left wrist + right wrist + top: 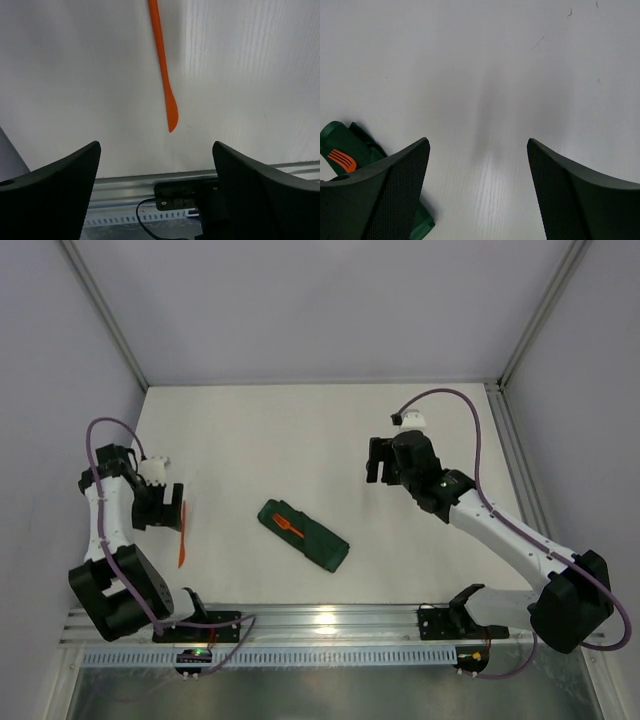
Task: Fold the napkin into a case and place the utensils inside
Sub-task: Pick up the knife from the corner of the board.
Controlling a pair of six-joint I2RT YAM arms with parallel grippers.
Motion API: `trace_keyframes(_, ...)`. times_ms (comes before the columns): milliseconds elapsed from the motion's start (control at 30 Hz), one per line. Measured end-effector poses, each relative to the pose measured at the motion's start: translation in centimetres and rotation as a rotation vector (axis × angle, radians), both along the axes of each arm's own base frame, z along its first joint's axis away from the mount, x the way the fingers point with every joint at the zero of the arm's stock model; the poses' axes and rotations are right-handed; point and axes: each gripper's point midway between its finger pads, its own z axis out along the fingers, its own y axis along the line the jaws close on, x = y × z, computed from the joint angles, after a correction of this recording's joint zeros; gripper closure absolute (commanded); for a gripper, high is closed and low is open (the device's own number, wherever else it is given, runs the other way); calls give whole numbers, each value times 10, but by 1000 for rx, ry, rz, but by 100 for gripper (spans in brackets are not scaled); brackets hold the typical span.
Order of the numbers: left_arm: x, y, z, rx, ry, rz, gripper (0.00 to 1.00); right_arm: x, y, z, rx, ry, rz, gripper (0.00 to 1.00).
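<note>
The dark green napkin lies folded as a narrow case (305, 536) slanting across the middle of the table. An orange fork (288, 524) lies on its upper-left end, tines showing (342, 159) on the green cloth (340, 141). The other orange utensil (182, 540) lies bare on the table at the left, long and thin with a pointed tip (163, 65). My left gripper (168, 508) hovers open just beside it, nothing between its fingers (156, 150). My right gripper (379, 464) is open and empty (477, 142), up and to the right of the case.
A metal rail (330, 620) with a slotted cable strip runs along the near table edge, close below the left gripper (125, 182). Grey walls and frame posts (105, 315) enclose the white table (300, 440) on three sides.
</note>
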Motion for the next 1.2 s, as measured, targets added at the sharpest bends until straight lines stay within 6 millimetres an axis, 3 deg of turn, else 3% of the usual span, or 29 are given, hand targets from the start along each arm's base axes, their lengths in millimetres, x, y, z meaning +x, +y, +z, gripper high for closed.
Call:
trace_keyframes(267,23,-23,-58,57,177,-158,21,-11,-7,-34,-39,61,2,18)
trace_keyframes(500,37,-15,-97,128,243,-159,39,-10,-6,-44,-55,82,4,18)
trace_keyframes(700,42,-20,-104,105,270,-177,71,-10,-6,-48,-62,90,8,18)
trace_keyframes(733,43,-20,-105,100,275,-180,96,-11,-6,-49,-64,91,8,18)
trace_keyframes(767,44,-20,-105,96,282,-176,100,-11,-7,-49,-65,92,8,18)
trace_keyframes(1067,46,-22,-103,80,276,-220,100,-12,-9,-47,-82,80,22,18)
trace_keyframes(1200,49,-38,-93,97,218,-330,100,-16,-12,-35,-79,40,36,18)
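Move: The knife lies lengthwise fore and aft on the board under the left gripper, its middle about 2 cm ahead, 2 cm to the right and 11 cm below. The folded napkin is roughly 28 cm to the right of that gripper and 1 cm ahead; the fork on it is some 25 cm right and 3 cm ahead. From the right gripper the knife is about 45 cm left, 10 cm back and 18 cm lower. Sink the left gripper about 10 cm onto the knife, easing some 5 cm forward and slightly right while the wrist tips until the fingers point straight down. Shut the fingers on the knife's handle side, then start up about 1 cm and rightward, turning clockwise. Meanwhile lower the empty, open right gripper some 5 cm and let it rise slightly. ##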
